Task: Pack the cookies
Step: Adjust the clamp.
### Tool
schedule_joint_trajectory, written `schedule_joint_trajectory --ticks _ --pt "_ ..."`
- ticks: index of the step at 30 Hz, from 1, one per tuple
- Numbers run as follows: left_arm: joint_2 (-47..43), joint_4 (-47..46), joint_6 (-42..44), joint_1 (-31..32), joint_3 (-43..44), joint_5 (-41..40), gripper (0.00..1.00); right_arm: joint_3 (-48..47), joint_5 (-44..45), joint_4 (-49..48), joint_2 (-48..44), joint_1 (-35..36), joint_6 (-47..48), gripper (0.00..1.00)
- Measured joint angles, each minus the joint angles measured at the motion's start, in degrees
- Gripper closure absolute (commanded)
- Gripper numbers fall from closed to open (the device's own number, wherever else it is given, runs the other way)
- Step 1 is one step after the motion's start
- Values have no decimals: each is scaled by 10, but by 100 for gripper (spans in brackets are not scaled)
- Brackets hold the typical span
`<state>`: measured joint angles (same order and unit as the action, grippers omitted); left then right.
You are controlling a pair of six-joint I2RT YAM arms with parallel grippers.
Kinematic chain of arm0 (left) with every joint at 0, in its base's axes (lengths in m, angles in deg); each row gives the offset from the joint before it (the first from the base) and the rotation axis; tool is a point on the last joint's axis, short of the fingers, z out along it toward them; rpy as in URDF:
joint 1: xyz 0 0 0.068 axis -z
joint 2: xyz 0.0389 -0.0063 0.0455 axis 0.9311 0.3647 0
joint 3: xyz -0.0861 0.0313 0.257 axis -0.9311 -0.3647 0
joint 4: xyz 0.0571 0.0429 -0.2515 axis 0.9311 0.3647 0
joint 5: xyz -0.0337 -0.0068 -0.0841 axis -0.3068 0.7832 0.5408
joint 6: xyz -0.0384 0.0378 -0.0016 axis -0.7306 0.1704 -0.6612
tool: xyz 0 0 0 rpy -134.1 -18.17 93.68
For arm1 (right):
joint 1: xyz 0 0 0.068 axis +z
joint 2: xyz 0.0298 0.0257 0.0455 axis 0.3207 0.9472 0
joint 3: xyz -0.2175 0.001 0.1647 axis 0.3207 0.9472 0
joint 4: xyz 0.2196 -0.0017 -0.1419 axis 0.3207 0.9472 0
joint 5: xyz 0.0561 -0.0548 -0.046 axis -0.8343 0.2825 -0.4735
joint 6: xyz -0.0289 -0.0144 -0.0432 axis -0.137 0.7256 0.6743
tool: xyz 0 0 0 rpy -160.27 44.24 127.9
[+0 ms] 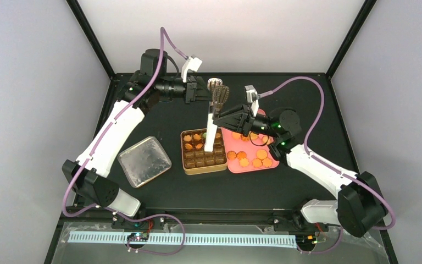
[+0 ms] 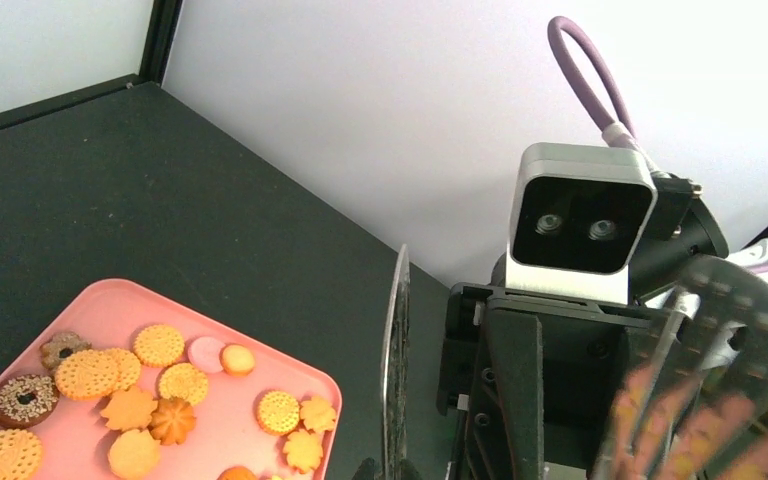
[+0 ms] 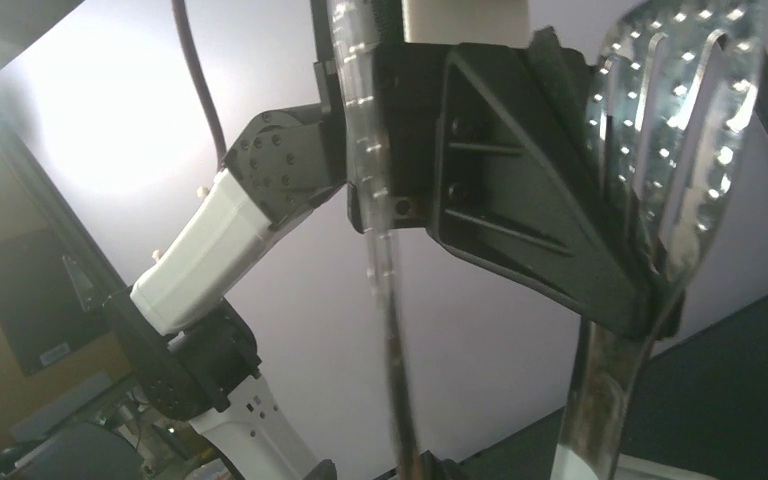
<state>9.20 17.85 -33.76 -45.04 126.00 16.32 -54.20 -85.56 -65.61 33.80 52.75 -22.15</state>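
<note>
Several cookies [image 1: 250, 158] [image 2: 160, 385] lie on a pink tray [image 1: 253, 169] [image 2: 110, 310]. A few more sit in the back row of the brown tin [image 1: 204, 169]. The metal tongs [image 1: 213, 118] stand over the tin, heads up and white handle end down. My left gripper [image 1: 202, 92] [image 2: 388, 468] is shut on one tongs arm [image 2: 395, 370], which shows edge-on. That thin arm [image 3: 385, 250] also runs between the fingers of my right gripper [image 1: 223, 116] [image 3: 375, 468], close to one finger with a gap on the other side. The slotted head [image 3: 675, 130] stands outside them.
The tin's silver lid [image 1: 144, 160] lies left of the tin. The two grippers are close together above the tin's back edge, each filling much of the other's wrist view. White walls enclose the black table at the back and sides.
</note>
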Motion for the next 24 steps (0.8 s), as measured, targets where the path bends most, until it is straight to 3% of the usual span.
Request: schedule_joint_trajectory --ticks 6,10,24 --pt "0 0 -7 -3 0 12 99 -5 -10 -23 3 3 -15 95" --pt "0 1 -17 -5 -1 23 99 -5 -12 -28 1 3 -12 99" --pt "0 -2 -56 -28 -18 45 98 -14 -15 23 -39 6 16 99"
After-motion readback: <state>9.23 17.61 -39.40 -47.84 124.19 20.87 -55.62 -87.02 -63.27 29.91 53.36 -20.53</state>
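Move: The right fingers stand half open around the clamp's right arm, which is right at the hand point. From the right hand, the cookie box is about 12 cm ahead and 6 cm left, the pink tray some 16 cm ahead and 13 cm right, both roughly 36 cm below. The left hand already pinches the clamp's left arm. From it, the right arm lies some 7 cm back and 3 cm right, roughly level. Shut the right gripper fully on the clamp's right arm, pinching the thin metal, while lifting that hand about 2.5 cm and drawing it some 2 cm back, away from the left gripper. Keep the left fingers shut on the other arm; let that hand ease about 1 cm left and turn some 10 degrees, without letting go. ##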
